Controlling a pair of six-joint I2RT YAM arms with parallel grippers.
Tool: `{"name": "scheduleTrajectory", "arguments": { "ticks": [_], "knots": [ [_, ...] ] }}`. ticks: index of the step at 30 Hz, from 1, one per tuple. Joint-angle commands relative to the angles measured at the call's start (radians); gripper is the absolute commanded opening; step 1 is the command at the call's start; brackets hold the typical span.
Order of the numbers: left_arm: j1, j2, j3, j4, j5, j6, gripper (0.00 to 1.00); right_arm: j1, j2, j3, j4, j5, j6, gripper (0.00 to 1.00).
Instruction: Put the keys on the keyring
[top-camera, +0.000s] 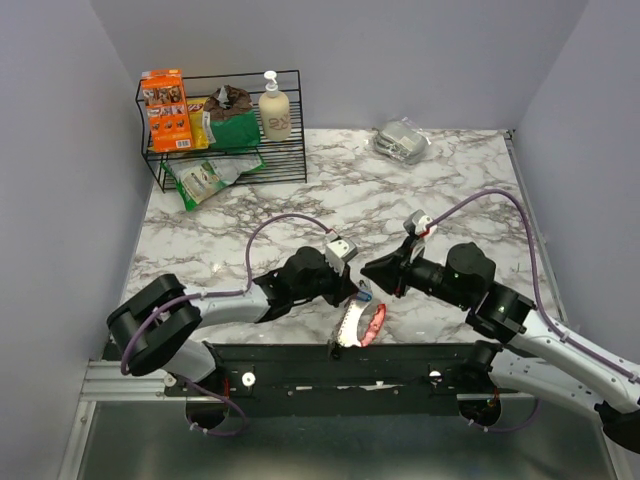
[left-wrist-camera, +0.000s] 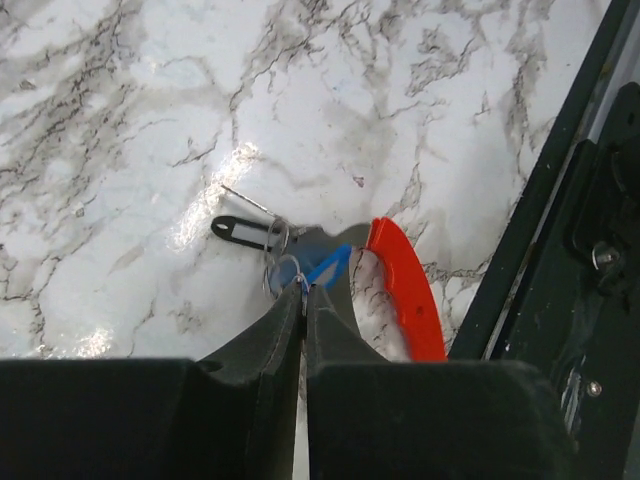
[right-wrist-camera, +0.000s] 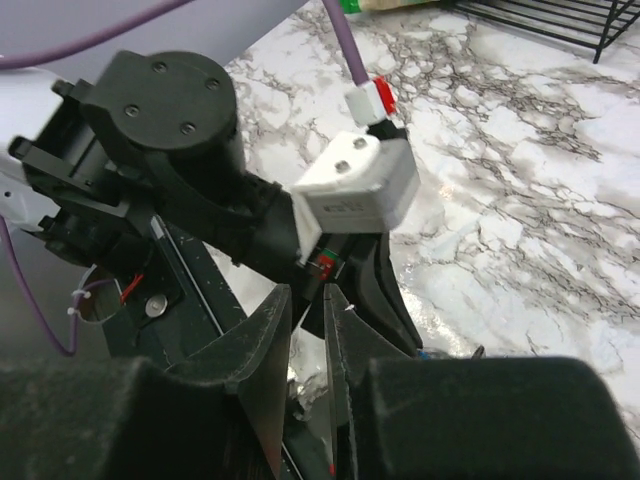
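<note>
The keyring's curved red clip lies on the marble by the near edge, also seen from above as the red clip. A small silver ring with the blue-headed key sits right at my left gripper, whose jaws are pressed nearly together on the ring's wire. A dark-headed key lies flat just beyond. From above, my left gripper and my right gripper are near each other but apart over the keys, the right one higher. My right gripper shows a narrow empty gap, pointing at the left wrist.
A black wire rack with snack bags and a soap bottle stands at the back left. A silver packet lies at the back right. The black base rail runs along the near edge, close to the red clip.
</note>
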Motion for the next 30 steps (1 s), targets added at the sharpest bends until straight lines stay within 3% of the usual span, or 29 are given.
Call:
{"name": "scheduleTrajectory", "arguments": {
  "ticks": [1, 5, 12, 16, 25, 30],
  "knots": [
    [-0.006, 0.077, 0.062, 0.039, -0.035, -0.022, 0.16, -0.005, -0.023, -0.017, -0.015, 0.046, 0.004, 0.29],
    [-0.009, 0.140, 0.085, 0.045, -0.031, -0.034, 0.22, -0.005, -0.038, -0.018, -0.023, 0.056, 0.004, 0.32],
    [-0.016, 0.151, 0.091, 0.033, -0.037, -0.046, 0.50, -0.008, -0.078, -0.024, -0.032, 0.085, 0.004, 0.60],
    [-0.016, 0.121, 0.076, 0.047, -0.050, -0.045, 0.64, -0.008, -0.089, -0.029, -0.032, 0.089, 0.010, 0.69],
    [-0.009, 0.021, 0.043, 0.077, -0.116, -0.066, 0.76, -0.008, -0.113, -0.029, -0.032, 0.088, 0.018, 0.88],
    [0.051, -0.057, 0.020, 0.082, -0.127, -0.114, 0.79, -0.008, -0.127, -0.033, -0.032, 0.085, 0.020, 0.96]
  ]
}}
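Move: The keyring with its keys is still at the left fingertips, about 1 cm ahead, 1 cm to the right and 2 cm below, with the table close underneath. The blue tag lies level and 2 cm to the right; the black tag roughly 3 cm ahead, 3 cm to the right; the red handle some 7 cm back and 4 cm to the right. From the right hand, the keyring is about 1 cm ahead, neither left nor right, and roughly 17 cm below. Down first, about 2.5 cm and a little to the right, the left hand brings the keyring bundle to the table, spreads its nearly shut fingers wide around it and lets go, then rises some 5 cm clear, easing forward. The right hand, holding nothing, backs off to its right and up, about 2 cm each way, while its fingers open almost fully. ##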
